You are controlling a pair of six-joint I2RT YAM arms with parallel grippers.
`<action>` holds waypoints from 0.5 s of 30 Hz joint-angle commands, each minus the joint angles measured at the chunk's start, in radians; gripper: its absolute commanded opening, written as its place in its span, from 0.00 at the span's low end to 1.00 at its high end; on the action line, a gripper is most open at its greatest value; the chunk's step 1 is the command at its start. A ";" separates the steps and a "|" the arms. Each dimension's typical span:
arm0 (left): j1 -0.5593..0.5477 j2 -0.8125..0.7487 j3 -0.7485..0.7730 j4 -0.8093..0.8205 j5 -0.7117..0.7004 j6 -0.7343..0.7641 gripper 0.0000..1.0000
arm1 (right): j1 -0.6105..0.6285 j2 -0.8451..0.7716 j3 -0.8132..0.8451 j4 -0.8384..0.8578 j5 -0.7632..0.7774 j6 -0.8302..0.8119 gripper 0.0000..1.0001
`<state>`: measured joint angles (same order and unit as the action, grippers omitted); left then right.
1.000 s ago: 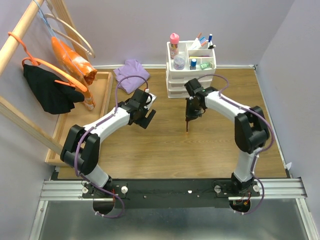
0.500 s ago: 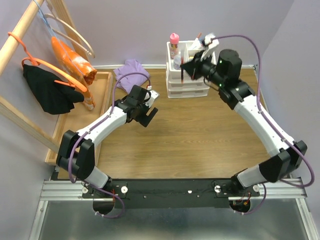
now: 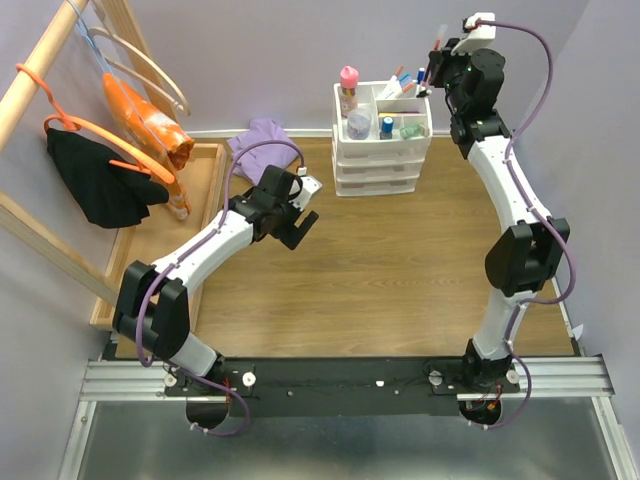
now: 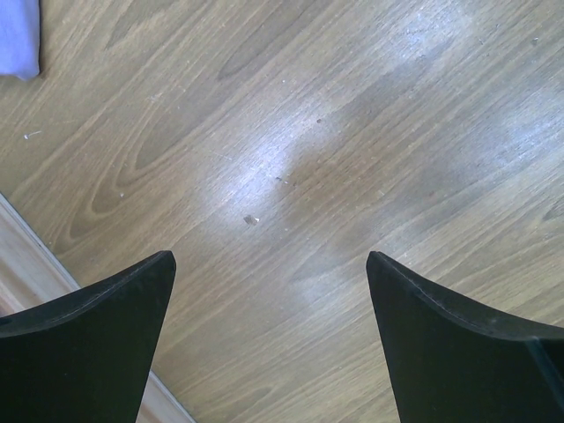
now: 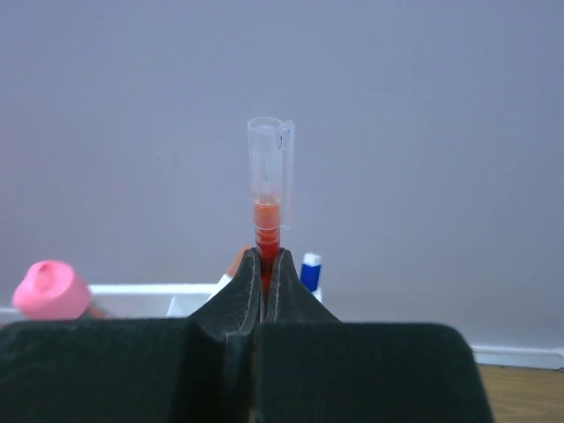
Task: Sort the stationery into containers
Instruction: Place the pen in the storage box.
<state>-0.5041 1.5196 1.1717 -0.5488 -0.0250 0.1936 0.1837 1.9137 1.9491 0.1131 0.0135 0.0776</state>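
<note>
My right gripper [image 3: 436,62] [image 5: 265,256] is shut on a thin red marker with a clear cap [image 5: 269,189] [image 3: 437,42]. It holds the marker upright, high over the back right of the white drawer unit's divided top tray [image 3: 431,118]. The tray holds a pink-capped glue bottle [image 3: 348,88] [image 5: 51,289], a grey round jar [image 3: 358,125], a blue-capped marker [image 3: 387,127] [image 5: 309,270], a mint highlighter [image 3: 410,130] and several thin markers [image 3: 405,80]. My left gripper [image 3: 297,222] [image 4: 270,260] hangs open over bare wood, nothing between its fingers.
A purple cloth [image 3: 262,140] [image 4: 18,35] lies left of the drawer unit. A long wooden tray [image 3: 205,195] runs along the left side under a wooden rail with hangers, an orange bag [image 3: 145,120] and a black garment [image 3: 95,175]. Walls close in at the back and right.
My right arm rose from the table with the red marker and swung up and back over the drawer unit. The left arm has hardly moved.
</note>
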 commanded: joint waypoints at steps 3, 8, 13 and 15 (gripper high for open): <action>-0.002 0.010 0.023 0.000 0.025 -0.017 0.99 | -0.038 0.106 0.126 0.068 0.062 -0.004 0.01; -0.002 0.043 0.048 -0.010 0.025 -0.019 0.99 | -0.044 0.183 0.174 0.086 0.052 0.007 0.01; -0.002 0.071 0.075 -0.023 0.016 -0.014 0.99 | -0.044 0.254 0.203 0.095 0.039 0.010 0.01; -0.002 0.077 0.078 -0.026 0.013 -0.011 0.99 | -0.044 0.268 0.211 0.099 0.034 0.013 0.01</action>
<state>-0.5045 1.5780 1.2144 -0.5594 -0.0246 0.1860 0.1436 2.1296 2.1166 0.1734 0.0471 0.0784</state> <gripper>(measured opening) 0.987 0.022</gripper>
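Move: The box's back-right compartment, where the held pen is to go, lies about 8 cm ahead of the right hand, 4 cm left and some 16 cm below. The blue-capped marker stands about 10 cm ahead and 2 left, its top some 10 cm down; the orange-capped marker is also 10 ahead but 6 left. The pink-capped bottle lies some 11 ahead and 15 left. From the left hand the compartment is about 33 cm ahead, 20 right and 14 up. Keep the right gripper shut on the upright pen and carry it forward about 6 cm, over the rear of the storage box towards the back-right compartment, easing some 2 cm right early on. Then, still going forward, start to sink, about 3.5 cm by the end, with the wrist held nearly steady. ##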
